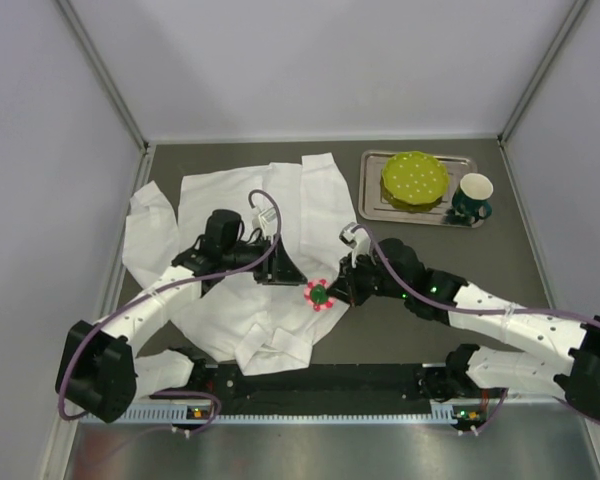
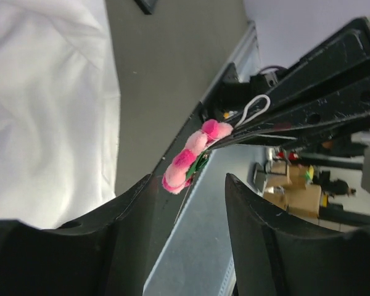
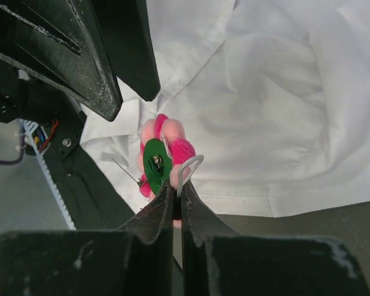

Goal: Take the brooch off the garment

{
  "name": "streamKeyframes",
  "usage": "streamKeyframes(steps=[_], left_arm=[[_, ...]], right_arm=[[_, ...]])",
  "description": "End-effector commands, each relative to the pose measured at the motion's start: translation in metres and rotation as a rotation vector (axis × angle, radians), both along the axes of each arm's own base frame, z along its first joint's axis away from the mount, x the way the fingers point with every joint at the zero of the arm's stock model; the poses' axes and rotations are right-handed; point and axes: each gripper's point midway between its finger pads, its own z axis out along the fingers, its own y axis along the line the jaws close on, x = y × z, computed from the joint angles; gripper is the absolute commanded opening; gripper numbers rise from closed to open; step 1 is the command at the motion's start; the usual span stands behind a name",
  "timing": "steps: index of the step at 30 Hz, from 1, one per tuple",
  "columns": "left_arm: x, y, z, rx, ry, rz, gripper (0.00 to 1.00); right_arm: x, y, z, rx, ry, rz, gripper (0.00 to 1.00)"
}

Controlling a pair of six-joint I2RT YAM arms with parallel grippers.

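Note:
The white garment (image 1: 230, 200) lies crumpled on the dark table, left of centre. My right gripper (image 1: 338, 292) is shut on the pink-red brooch (image 1: 320, 294) at the shirt's right edge. In the right wrist view the brooch (image 3: 166, 148) shows its green back and a bare pin sticking out, clamped at the tips of my right gripper (image 3: 177, 191) in front of the garment (image 3: 265, 111). My left gripper (image 1: 285, 268) stands open just left of the brooch. In the left wrist view the brooch (image 2: 191, 157) hangs past the tips of my left gripper (image 2: 189, 177), with the garment (image 2: 49, 111) on the left.
A metal tray (image 1: 372, 200) at the back right carries a yellow-green dotted dish (image 1: 414, 180). A dark green mug (image 1: 472, 197) stands at its right end. A black rail (image 1: 320, 380) runs along the near edge between the arm bases.

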Motion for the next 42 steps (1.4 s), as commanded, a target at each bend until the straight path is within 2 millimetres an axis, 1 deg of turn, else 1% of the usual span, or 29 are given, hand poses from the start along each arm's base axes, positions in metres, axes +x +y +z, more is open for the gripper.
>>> streamKeyframes(steps=[1,3,5,10,12,16,18,19,20,23,28,31,35,36,38,39,41,42], left_arm=[[-0.026,-0.008,0.033,-0.164,-0.071,-0.186,0.54],[-0.035,-0.011,0.041,-0.228,-0.064,-0.229,0.55],[-0.039,-0.012,0.04,-0.234,-0.052,-0.244,0.54],[-0.043,-0.014,0.023,-0.185,-0.017,-0.242,0.54],[-0.046,-0.016,0.021,-0.186,-0.001,-0.25,0.54],[-0.056,-0.022,0.029,-0.233,-0.011,-0.289,0.53],[-0.056,-0.023,0.03,-0.233,-0.009,-0.295,0.5],[-0.056,-0.023,0.03,-0.232,-0.007,-0.296,0.45],[-0.055,-0.024,0.03,-0.228,-0.006,-0.291,0.43],[-0.053,-0.025,0.029,-0.225,0.002,-0.289,0.4],[-0.053,-0.026,0.026,-0.221,0.02,-0.292,0.39],[-0.051,-0.026,0.027,-0.22,0.02,-0.286,0.34],[-0.049,-0.027,0.028,-0.219,0.026,-0.281,0.25],[-0.048,-0.028,0.028,-0.218,0.027,-0.276,0.16],[-0.046,-0.028,0.028,-0.215,0.032,-0.264,0.11],[-0.046,-0.029,0.029,-0.215,0.033,-0.26,0.06],[-0.043,-0.029,0.029,-0.209,0.052,-0.243,0.03],[-0.042,-0.03,0.029,-0.205,0.056,-0.235,0.02]], right_arm=[[-0.018,0.006,0.024,0.101,-0.009,0.116,0.0],[-0.021,0.006,0.025,0.106,-0.004,0.125,0.0],[-0.021,0.004,0.027,0.113,-0.01,0.122,0.0],[-0.024,0.003,0.034,0.134,-0.021,0.125,0.0],[-0.023,0.003,0.036,0.139,-0.027,0.122,0.0],[-0.022,0.003,0.037,0.14,-0.031,0.117,0.0],[-0.022,0.003,0.04,0.146,-0.036,0.117,0.0],[-0.021,0.004,0.04,0.145,-0.039,0.116,0.0],[-0.021,0.004,0.041,0.149,-0.043,0.115,0.0],[-0.019,0.004,0.043,0.149,-0.047,0.108,0.0],[-0.014,0.005,0.045,0.156,-0.051,0.084,0.0],[-0.011,0.005,0.048,0.164,-0.059,0.068,0.0],[-0.008,0.006,0.049,0.17,-0.058,0.052,0.0],[-0.008,0.006,0.049,0.171,-0.058,0.05,0.0],[-0.007,0.007,0.049,0.176,-0.051,0.042,0.0],[-0.006,0.007,0.047,0.174,-0.04,0.031,0.0],[-0.002,0.004,0.044,0.162,-0.033,-0.003,0.0],[0.0,0.002,0.041,0.152,-0.025,-0.026,0.07]])
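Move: The brooch, already off the garment and gripped at its edge by the right fingers, has its middle about 3 cm to the left of the right hand and 1 cm lower. From the open left fingers it lies some 4 cm back, 5 cm to the right and 2 cm lower. The garment spreads about 10 cm beneath, its middle 9 cm to the left hand's left and 1 cm ahead. The black frame lies about 20 cm to the left hand's right, level ahead, and some 11 cm below. Backwards, about 5 cm and a little rightwards, the left hand comes to the brooch, turning some 15 degrees clockwise. It then almost stops and closes its half-open fingers to pinch the near rim, its gripper effort rising at the end. The right hand keeps its shut grip on the opposite rim, rising about 2.5 cm and drawing back slightly. ##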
